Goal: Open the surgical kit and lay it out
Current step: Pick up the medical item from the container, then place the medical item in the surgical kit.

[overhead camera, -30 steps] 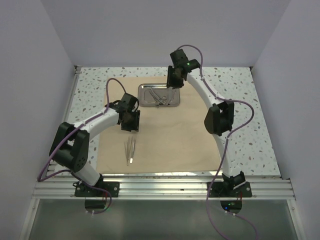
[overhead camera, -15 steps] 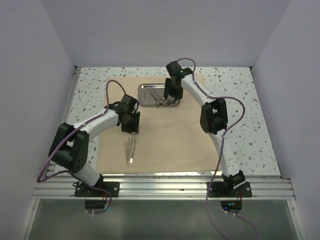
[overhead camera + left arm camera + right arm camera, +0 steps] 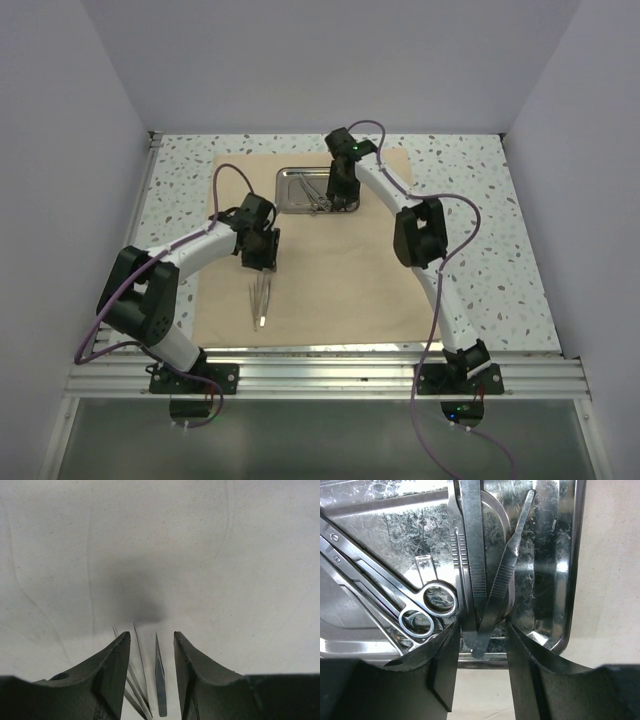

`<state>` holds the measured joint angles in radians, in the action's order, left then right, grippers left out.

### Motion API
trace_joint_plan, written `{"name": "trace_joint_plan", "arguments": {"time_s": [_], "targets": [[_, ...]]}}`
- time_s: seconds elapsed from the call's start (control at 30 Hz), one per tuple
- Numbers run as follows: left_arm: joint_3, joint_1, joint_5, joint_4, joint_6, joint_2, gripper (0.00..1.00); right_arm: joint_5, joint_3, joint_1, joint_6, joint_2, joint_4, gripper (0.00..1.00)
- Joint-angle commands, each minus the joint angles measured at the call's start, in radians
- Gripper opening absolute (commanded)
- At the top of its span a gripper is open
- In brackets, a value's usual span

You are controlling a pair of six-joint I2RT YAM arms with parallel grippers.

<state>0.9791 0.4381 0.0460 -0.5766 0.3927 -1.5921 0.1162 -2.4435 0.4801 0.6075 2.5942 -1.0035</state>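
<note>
The beige cloth wrap (image 3: 330, 270) lies spread flat on the table. The steel tray (image 3: 296, 192) sits at its far edge and also shows in the right wrist view (image 3: 570, 555). It holds three partly crossed tweezers (image 3: 475, 565) and ring-handled forceps (image 3: 427, 611). My right gripper (image 3: 341, 188) is open low over the tray's near right part, and in its own view (image 3: 481, 630) the jaws straddle the tweezers' ends without touching them. Several thin silver instruments (image 3: 260, 300) lie on the cloth. My left gripper (image 3: 259, 252) hovers open just beyond them, and their tips (image 3: 160, 680) show between its fingers.
The speckled tabletop (image 3: 480, 220) surrounds the cloth. White walls close in the left, right and back. A metal rail (image 3: 320, 375) runs along the near edge by the arm bases.
My right gripper has moved down from higher above the tray to just over its near right part. My left gripper has barely moved.
</note>
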Motion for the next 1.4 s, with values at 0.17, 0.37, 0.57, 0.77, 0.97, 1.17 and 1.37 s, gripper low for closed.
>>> {"name": "trace_joint_plan", "arguments": {"time_s": [0.17,0.37,0.57,0.77,0.97,1.17,1.37], "targets": [[-0.04,-0.044,0.04,0.069,-0.046,0.015,0.43,0.063,-0.049,0.026,0.023,0.073,-0.046,0.16],[-0.056,-0.079,0.045,0.075,-0.063,0.023,0.43,0.088,-0.045,0.025,0.002,0.057,-0.087,0.0],[-0.034,-0.082,0.041,0.07,-0.058,0.017,0.43,0.1,-0.052,0.018,-0.035,-0.02,-0.109,0.0],[0.029,-0.082,0.023,0.04,-0.051,0.011,0.43,0.097,-0.043,0.009,-0.054,-0.124,-0.107,0.0],[0.131,-0.081,-0.005,-0.005,-0.052,-0.002,0.46,0.094,0.108,-0.006,-0.074,-0.285,-0.054,0.0],[0.208,-0.081,-0.003,0.0,-0.026,-0.005,1.0,0.022,0.492,-0.003,-0.112,-0.526,0.045,0.0],[0.318,-0.081,0.043,0.046,0.005,-0.071,1.0,0.007,1.083,0.029,-0.107,-0.908,0.192,0.0]]}}
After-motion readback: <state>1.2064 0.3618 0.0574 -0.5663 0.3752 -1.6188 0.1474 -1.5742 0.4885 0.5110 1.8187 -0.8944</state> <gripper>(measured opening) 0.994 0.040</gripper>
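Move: The medical item, a slim straight instrument, lies lengthwise in the tray, its near end already between the right fingers; its middle is about 4 cm ahead, 1 cm right and 1 cm below. Tweezers run beside it, 5 cm ahead and 2 left of the hand; scissors, 4 ahead and 7 left. From the left hand the item is some 26 cm ahead, 18 right, 2 below. Close the right fingers on the item's near end with the hand staying low, then lift it clear of the tray and sweep it back and to the right, about 14 cm back and 10 cm up, over the cloth. Ease the left gripper slightly left and down, then bring it forward and up towards the tray, opening wide and tilting its fingers some 10 degrees outward. ##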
